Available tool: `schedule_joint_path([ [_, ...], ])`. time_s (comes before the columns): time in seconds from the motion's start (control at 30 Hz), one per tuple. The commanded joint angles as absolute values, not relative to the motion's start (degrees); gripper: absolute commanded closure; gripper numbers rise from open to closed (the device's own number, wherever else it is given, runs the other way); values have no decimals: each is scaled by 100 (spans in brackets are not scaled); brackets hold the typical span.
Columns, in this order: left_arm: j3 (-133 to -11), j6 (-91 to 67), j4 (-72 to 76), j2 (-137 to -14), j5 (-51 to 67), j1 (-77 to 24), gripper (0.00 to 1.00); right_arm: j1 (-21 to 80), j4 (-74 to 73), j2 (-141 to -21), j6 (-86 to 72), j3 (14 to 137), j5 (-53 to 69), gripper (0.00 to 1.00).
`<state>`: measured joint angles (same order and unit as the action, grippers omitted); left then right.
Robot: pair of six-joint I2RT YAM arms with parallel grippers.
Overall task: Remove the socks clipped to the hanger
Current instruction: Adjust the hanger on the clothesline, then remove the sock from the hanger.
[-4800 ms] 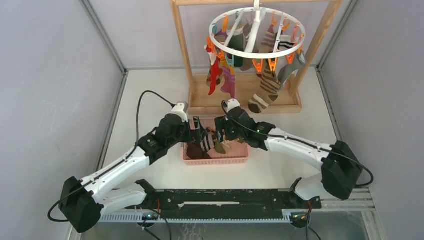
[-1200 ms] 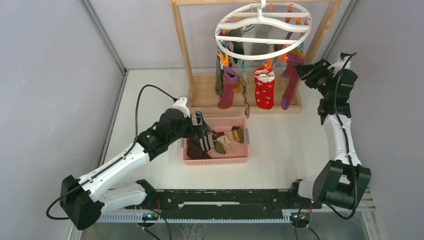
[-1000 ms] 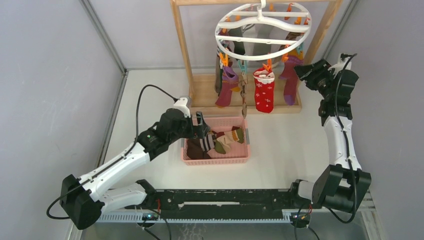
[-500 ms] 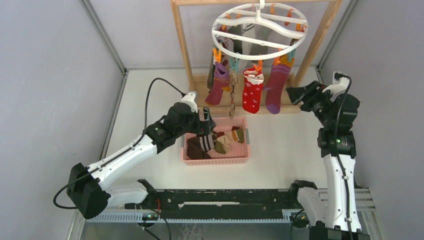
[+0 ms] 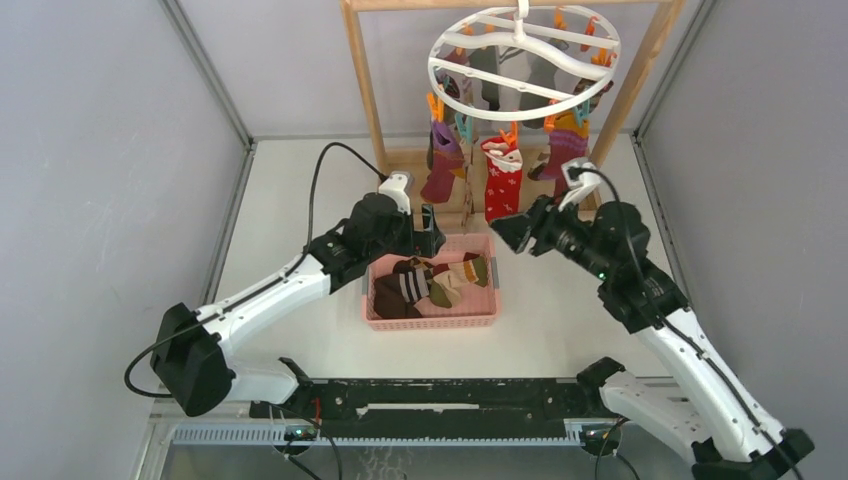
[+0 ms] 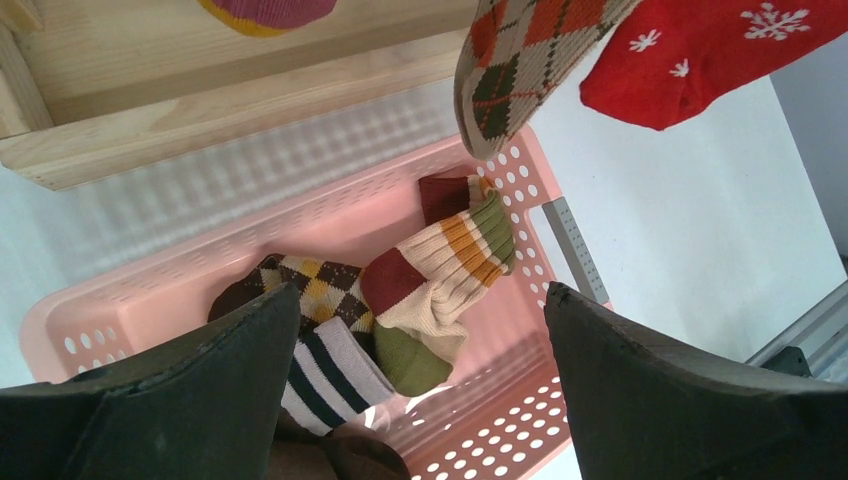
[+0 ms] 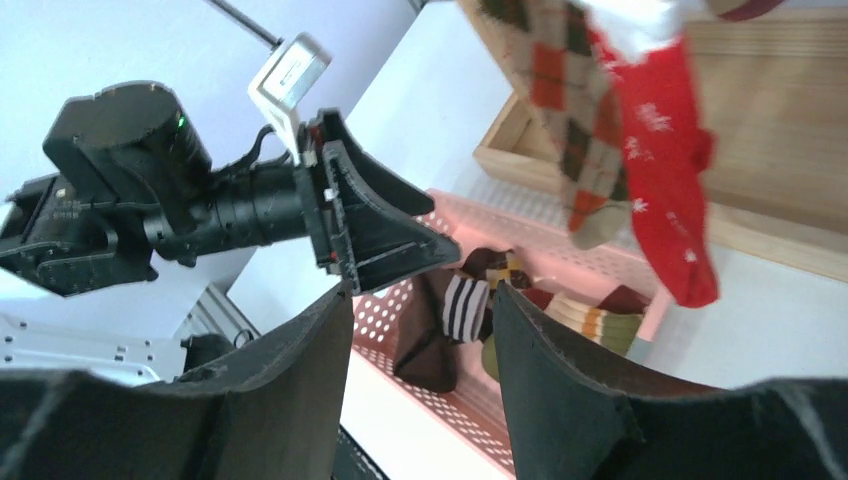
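Observation:
The white ring hanger hangs from the wooden rack with several socks clipped under it: a maroon one, a red snowflake sock, a purple one and a thin argyle sock. My left gripper is open above the basket's far edge, below the argyle sock and the red sock, holding nothing. My right gripper is open and empty, just below and right of the red sock, facing the left gripper.
A pink perforated basket under both grippers holds loose socks, among them a beige striped one. The wooden rack's post and base board stand just behind it. Grey walls close in left and right.
The right arm rose from down at the basket to beside the hanging socks. The left gripper moved forward toward the rack. The hanger turned, carrying its socks round.

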<state>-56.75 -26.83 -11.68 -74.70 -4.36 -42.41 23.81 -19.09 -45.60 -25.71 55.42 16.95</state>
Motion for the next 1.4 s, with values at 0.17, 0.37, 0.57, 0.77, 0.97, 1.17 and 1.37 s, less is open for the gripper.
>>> schedule_joint_path([
  [0.17, -5605, -2606, -990, -7094, -713, -4255, 4, 4617, -715, -5459, -2050, 5605, -1655, 37],
  [0.37, -5211, -2704, -1230, -6538, -1176, -4255, 0, 4928, -177, -6479, -1761, 5843, -2411, 36],
  [0.57, -4835, -2817, -1471, -5853, -1621, -4250, 0, 4942, 466, -7213, -1718, 5986, -2552, 35],
  [0.77, -4562, -2891, -1649, -5293, -1863, -4222, 0, 4949, 1055, -8017, -1836, 6102, -2793, 34],
  [0.97, -4449, -2893, -1895, -4805, -2002, -4204, 0, 4934, 1161, -8750, -1966, 6404, -3271, 33],
  [1.17, -4405, -2874, -2062, -4473, -2057, -4192, 0, 4695, 769, -9399, -2262, 6823, -3785, 32],
  [1.37, -4431, -2842, -2078, -4494, -1997, -4199, 0, 4452, 599, -9804, -2243, 7092, -3666, 40],
])
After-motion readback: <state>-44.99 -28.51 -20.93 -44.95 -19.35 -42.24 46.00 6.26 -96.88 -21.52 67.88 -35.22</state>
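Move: The argyle sock hangs from the hanger about 13 cm ahead of my right hand, 6 cm to its left, its middle roughly 8 cm lower. The red snowflake sock is some 11 cm ahead, 2 cm left and 6 cm down, and the purple sock about 15 cm ahead, 12 cm left and 5 cm below. From my empty left hand the argyle sock is about 7 cm ahead, 7 cm right and 5 cm up; the pink basket lies below, some 3 cm back, not off to either side, 14 cm down. I swing my right hand left, then reach forward and down to the argyle sock, some 16 cm forward, 11 cm left and 14 cm lower in all. The wrist turns about 25 degrees clockwise and rolls its left side down, with the fingers staying partly open around the sock's lower end. My left hand, still open, clears out about 10 cm left, also back and up, away from the socks. ##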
